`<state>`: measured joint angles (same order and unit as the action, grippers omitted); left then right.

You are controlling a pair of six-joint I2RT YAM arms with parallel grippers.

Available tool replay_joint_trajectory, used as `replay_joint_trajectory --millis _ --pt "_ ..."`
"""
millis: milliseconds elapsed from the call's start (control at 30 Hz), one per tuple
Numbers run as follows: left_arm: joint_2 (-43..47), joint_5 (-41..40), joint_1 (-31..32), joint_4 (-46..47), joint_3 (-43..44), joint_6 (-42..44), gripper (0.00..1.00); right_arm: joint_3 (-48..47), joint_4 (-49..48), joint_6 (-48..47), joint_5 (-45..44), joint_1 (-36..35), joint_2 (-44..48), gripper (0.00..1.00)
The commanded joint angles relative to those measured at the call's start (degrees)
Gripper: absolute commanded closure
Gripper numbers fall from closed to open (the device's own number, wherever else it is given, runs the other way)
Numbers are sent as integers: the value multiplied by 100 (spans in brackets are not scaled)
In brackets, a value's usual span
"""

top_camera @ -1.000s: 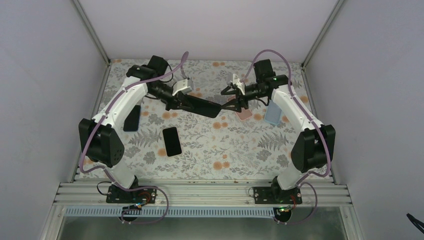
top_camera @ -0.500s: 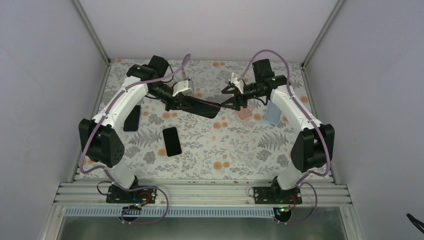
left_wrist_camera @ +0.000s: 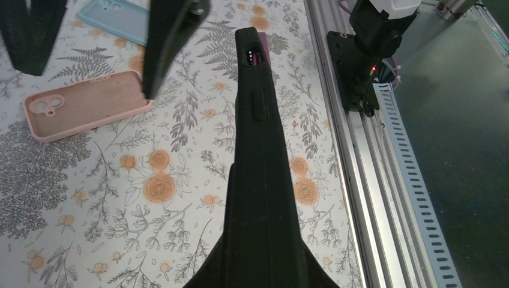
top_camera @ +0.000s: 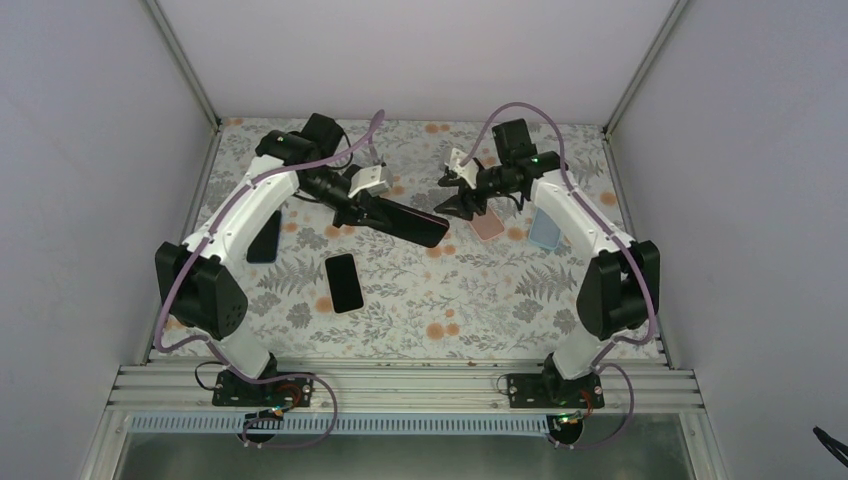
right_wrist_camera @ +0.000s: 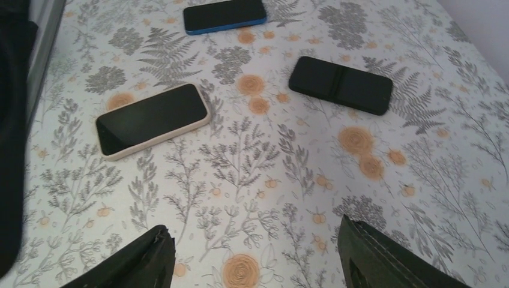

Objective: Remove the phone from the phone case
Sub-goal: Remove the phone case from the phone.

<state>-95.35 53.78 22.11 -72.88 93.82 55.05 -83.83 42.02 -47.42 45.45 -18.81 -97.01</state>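
My left gripper (top_camera: 362,208) is shut on a phone in a black case (top_camera: 412,222) and holds it above the table, pointing right. In the left wrist view the cased phone (left_wrist_camera: 258,150) stands edge-on, with a purple phone edge (left_wrist_camera: 263,44) showing at its far end; the left gripper (left_wrist_camera: 261,267) clamps its near end. My right gripper (top_camera: 456,198) is open and empty, a short gap from the phone's free end. Its fingers (left_wrist_camera: 171,42) hang beyond the phone. In the right wrist view the right gripper (right_wrist_camera: 255,255) has only the table between its jaws.
A pink empty case (top_camera: 487,227) and a light blue empty case (top_camera: 545,228) lie at the right. A black phone (top_camera: 343,282) and a dark blue phone (top_camera: 264,236) lie at the left. A white-cased phone (right_wrist_camera: 150,120) shows in the right wrist view.
My right gripper was at the phone's free end and has pulled back away from it. The left gripper has kept hold of the cased phone and shifted slightly.
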Motion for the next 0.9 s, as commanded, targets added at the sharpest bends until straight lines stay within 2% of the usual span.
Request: replay_joint_trajectory --millis 0,333,467,867 --pt "-5 313 -23 144 111 52 98 131 25 -60 -176 -113 538 28" --pt "215 -76 -23 412 -187 -43 98 957 552 -560 -202 170 1484 23" --pt "137 -34 -22 469 -130 -119 98 972 717 -575 27 140 1553 23" --pt "78 46 39 527 -59 -237 98 1079 238 -271 -13 -31 1456 26"
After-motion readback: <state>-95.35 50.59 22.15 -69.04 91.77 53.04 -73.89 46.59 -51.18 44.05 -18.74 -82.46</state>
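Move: The right hand, open and empty, stands beyond the free end of the cased phone, whose middle lies about 8 cm to its left, 7 cm back and a couple of centimetres lower. On the table some 20 cm below, the pink case is about 10 cm to its right and 7 cm ahead, the white-edged phone about 27 cm left and 10 cm back. The left hand holds the phone's other end; the phone's middle is 8 cm right, 2 cm back and 4 cm below it. Back towards its base by about 6 cm, the right hand comes round from the far side of the black-cased phone, swinging some 3 cm out to the right and 2 cm up on the way, then easing slightly left so that its wide-open fingers face the phone's free end. The left hand keeps its pinch on the other end and sinks about 1.5 cm. ##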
